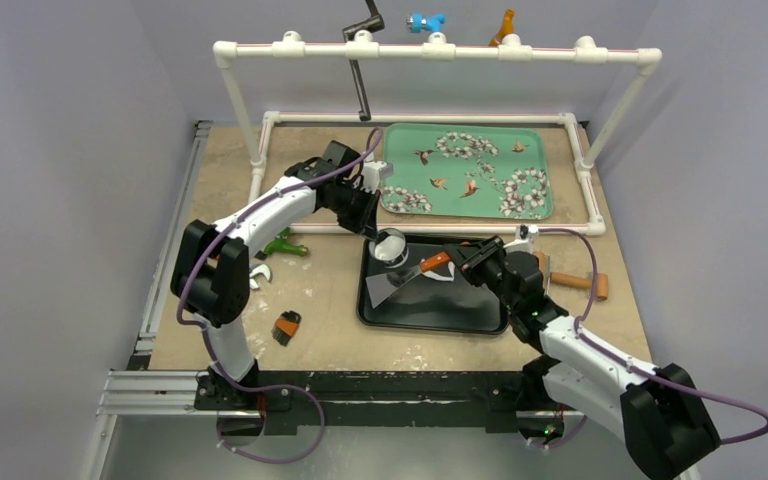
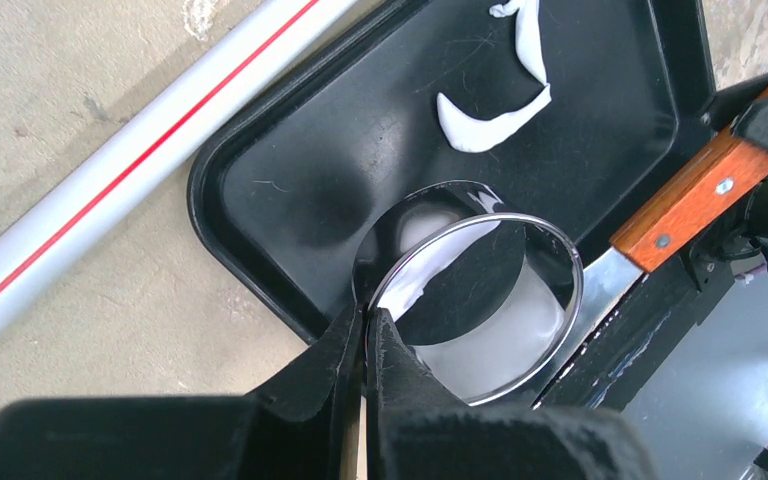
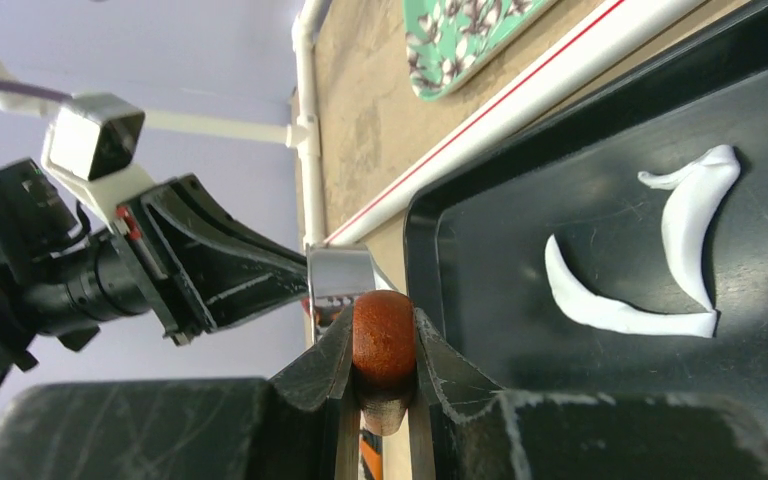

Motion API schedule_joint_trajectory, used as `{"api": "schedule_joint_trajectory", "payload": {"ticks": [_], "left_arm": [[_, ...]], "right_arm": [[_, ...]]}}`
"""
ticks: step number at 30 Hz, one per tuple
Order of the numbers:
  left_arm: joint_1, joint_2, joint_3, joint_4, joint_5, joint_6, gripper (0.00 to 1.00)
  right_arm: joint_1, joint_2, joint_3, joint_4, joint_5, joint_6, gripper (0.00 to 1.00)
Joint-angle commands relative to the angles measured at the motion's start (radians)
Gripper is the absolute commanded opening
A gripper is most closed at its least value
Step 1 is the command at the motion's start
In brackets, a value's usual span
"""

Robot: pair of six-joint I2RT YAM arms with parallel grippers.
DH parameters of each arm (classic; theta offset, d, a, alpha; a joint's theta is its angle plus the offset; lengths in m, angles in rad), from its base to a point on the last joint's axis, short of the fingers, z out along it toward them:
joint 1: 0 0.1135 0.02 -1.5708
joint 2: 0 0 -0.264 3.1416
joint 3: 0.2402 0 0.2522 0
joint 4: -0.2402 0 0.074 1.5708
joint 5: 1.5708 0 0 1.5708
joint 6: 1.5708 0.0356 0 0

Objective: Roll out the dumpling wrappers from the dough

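My left gripper (image 2: pixel 365 312) is shut on the rim of the metal ring cutter (image 2: pixel 475 300), held over the back left corner of the black tray (image 2: pixel 290 150). A white dumpling wrapper (image 2: pixel 490 352) shows inside the ring, partly hidden by its wall. My right gripper (image 3: pixel 384 325) is shut on the wooden handle (image 3: pixel 385 345) of a spatula. Its steel blade (image 2: pixel 600 290) lies just under the ring. Two curved white dough scraps (image 3: pixel 620 310) lie on the tray floor. From above, the ring cutter (image 1: pixel 392 246) and spatula (image 1: pixel 430 266) meet at the tray's back left.
A green floral tray (image 1: pixel 465 170) sits behind the black tray inside a white PVC frame (image 1: pixel 430 50). The frame's low pipe (image 2: pixel 140 150) runs close along the black tray. A green tool (image 1: pixel 285 245), an orange-and-black piece (image 1: pixel 287 327) and a wooden-handled tool (image 1: pixel 580 282) lie on the table.
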Motion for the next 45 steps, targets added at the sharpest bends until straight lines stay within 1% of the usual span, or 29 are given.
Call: {"api": "schedule_joint_trajectory", "payload": {"ticks": [1, 2, 6, 16, 26, 33, 35, 38, 43, 45], "left_arm": [[-0.004, -0.043, -0.014, 0.048, 0.042, -0.015, 0.0], [-0.005, -0.048, -0.019, 0.052, 0.047, -0.019, 0.0], [-0.008, -0.067, -0.027, 0.059, 0.059, -0.024, 0.0], [-0.021, -0.105, -0.079, 0.07, 0.086, -0.021, 0.0], [-0.056, -0.071, -0.157, 0.079, 0.102, -0.012, 0.0], [-0.093, -0.075, -0.204, 0.069, 0.145, -0.002, 0.0], [-0.094, -0.078, -0.211, 0.056, 0.171, -0.003, 0.0], [-0.095, -0.105, -0.232, 0.044, 0.171, 0.013, 0.0], [-0.093, -0.123, -0.259, 0.015, 0.166, 0.04, 0.0], [-0.093, -0.122, -0.263, 0.009, 0.169, 0.047, 0.0]], "right_arm": [[-0.015, -0.044, -0.022, 0.053, 0.104, 0.07, 0.0], [-0.018, -0.047, -0.026, 0.048, 0.124, 0.073, 0.0], [-0.032, -0.041, -0.025, 0.045, 0.123, 0.072, 0.0], [-0.048, 0.027, -0.045, 0.086, 0.131, 0.075, 0.0], [-0.061, 0.122, -0.075, 0.158, 0.159, 0.086, 0.0], [-0.069, 0.197, -0.067, 0.203, 0.174, 0.046, 0.0], [-0.071, 0.213, -0.067, 0.21, 0.163, 0.043, 0.0], [-0.071, 0.225, -0.07, 0.216, 0.164, 0.03, 0.0], [-0.072, 0.232, -0.049, 0.187, 0.192, -0.047, 0.0], [-0.073, 0.241, -0.046, 0.21, 0.19, -0.083, 0.0]]}}
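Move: The dough wrapper still hangs in the ring cutter, its middle about 4 cm to the right of the left fingers, 1 cm back and 4 cm below; the scraper blade is some 8 cm back, 3 cm right and 6 cm below. From the right hand the wrapper lies about 12 cm left, 4 cm ahead and 6 cm down, the blade 13 cm left, 3 cm back and 8 cm down. White dough scraps lie roughly 5 cm ahead, 2 cm left and 12 cm below. With the wrapper at the ring, the right hand keeps its grip on the scraper handle, turns some 10 degrees clockwise and shifts right and slightly forward, bringing the blade under the wrapper, then lowers it about 5 cm into the tray. The left hand, still pinching the ring's rim, first barely moves, then draws the ring back about 9 cm and down 4, tilting and turning slightly clockwise. ##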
